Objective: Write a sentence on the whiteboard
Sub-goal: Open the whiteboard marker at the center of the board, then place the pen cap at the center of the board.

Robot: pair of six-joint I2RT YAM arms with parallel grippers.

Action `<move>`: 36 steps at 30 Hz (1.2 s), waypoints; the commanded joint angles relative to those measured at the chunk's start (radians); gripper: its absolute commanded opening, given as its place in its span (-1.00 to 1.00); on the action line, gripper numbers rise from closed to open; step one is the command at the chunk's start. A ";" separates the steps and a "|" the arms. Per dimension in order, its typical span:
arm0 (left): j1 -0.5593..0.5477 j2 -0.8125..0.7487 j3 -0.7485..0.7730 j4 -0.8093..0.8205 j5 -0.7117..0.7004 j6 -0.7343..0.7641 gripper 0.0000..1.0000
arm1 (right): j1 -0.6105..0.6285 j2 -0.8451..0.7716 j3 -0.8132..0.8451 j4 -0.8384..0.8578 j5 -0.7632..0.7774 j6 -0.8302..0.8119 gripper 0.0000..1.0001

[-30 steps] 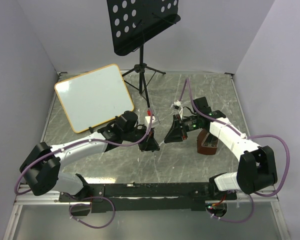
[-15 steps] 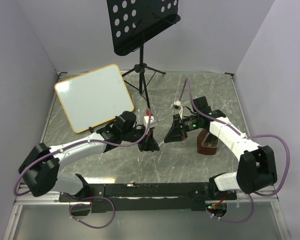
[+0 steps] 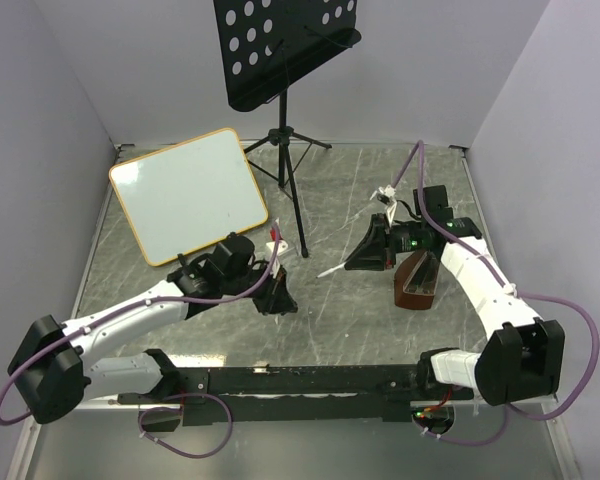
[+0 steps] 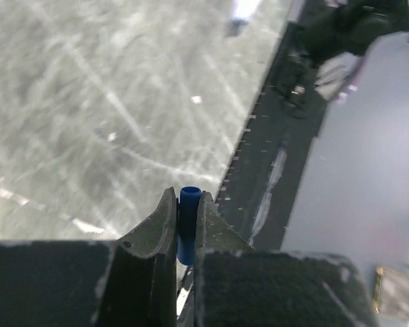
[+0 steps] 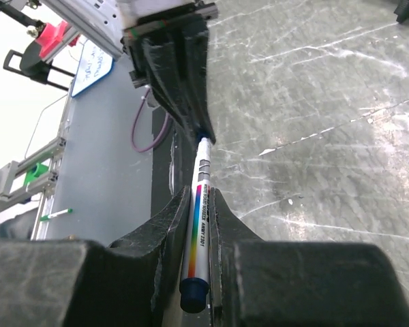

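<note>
The whiteboard (image 3: 188,195), white with a thin orange frame, stands at a slant at the far left of the table. Its face is blank, so the sentence is not in view. My left gripper (image 3: 278,298) (image 4: 186,204) is shut on a small blue marker cap (image 4: 188,218), low over the table's middle. My right gripper (image 3: 365,258) (image 5: 199,197) is shut on a white marker (image 5: 199,231) with a rainbow stripe. The marker (image 3: 335,270) points left toward the left gripper, and the top view shows a gap between its bare tip and the cap.
A black perforated music-stand plate (image 3: 285,45) on a tripod (image 3: 290,170) stands at the back middle, right of the board. A brown block (image 3: 417,280) lies beneath my right arm. The black base rail (image 3: 300,380) runs along the near edge.
The two grippers have drawn apart. The left went left and nearer with the cap, the right went right with the marker, and the cap has come off the marker.
</note>
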 commanded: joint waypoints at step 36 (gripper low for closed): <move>0.251 -0.309 -0.097 0.033 -0.626 -0.350 0.93 | 0.001 -0.104 -0.041 0.162 0.201 0.088 -1.00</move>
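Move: The blue cap is already in my left fingers. Its landing place, the bare tabletop, is about 6 cm ahead of my left hand, 3 cm left and 11 cm down. From that hand, the marker is some 7 cm ahead, 12 cm right and 7 cm above; the music-stand foot is about 21 cm ahead and 3 cm right. From my right hand, the landing spot is about 2 cm back, 18 cm left and 19 cm down; the gripped marker's middle is 2 cm left, 1 cm back. I lower my left hand about 11 cm towards the bare table with the cap still pinched, easing forward and left as it turns counter-clockwise and its tips steepen. There I spread the fingers wide, let go of the cap, then lift away some 10 cm, forward and left. My right hand keeps its grip on the marker, drifting about 2 cm forward and slightly down, turning 10 degrees clockwise. ##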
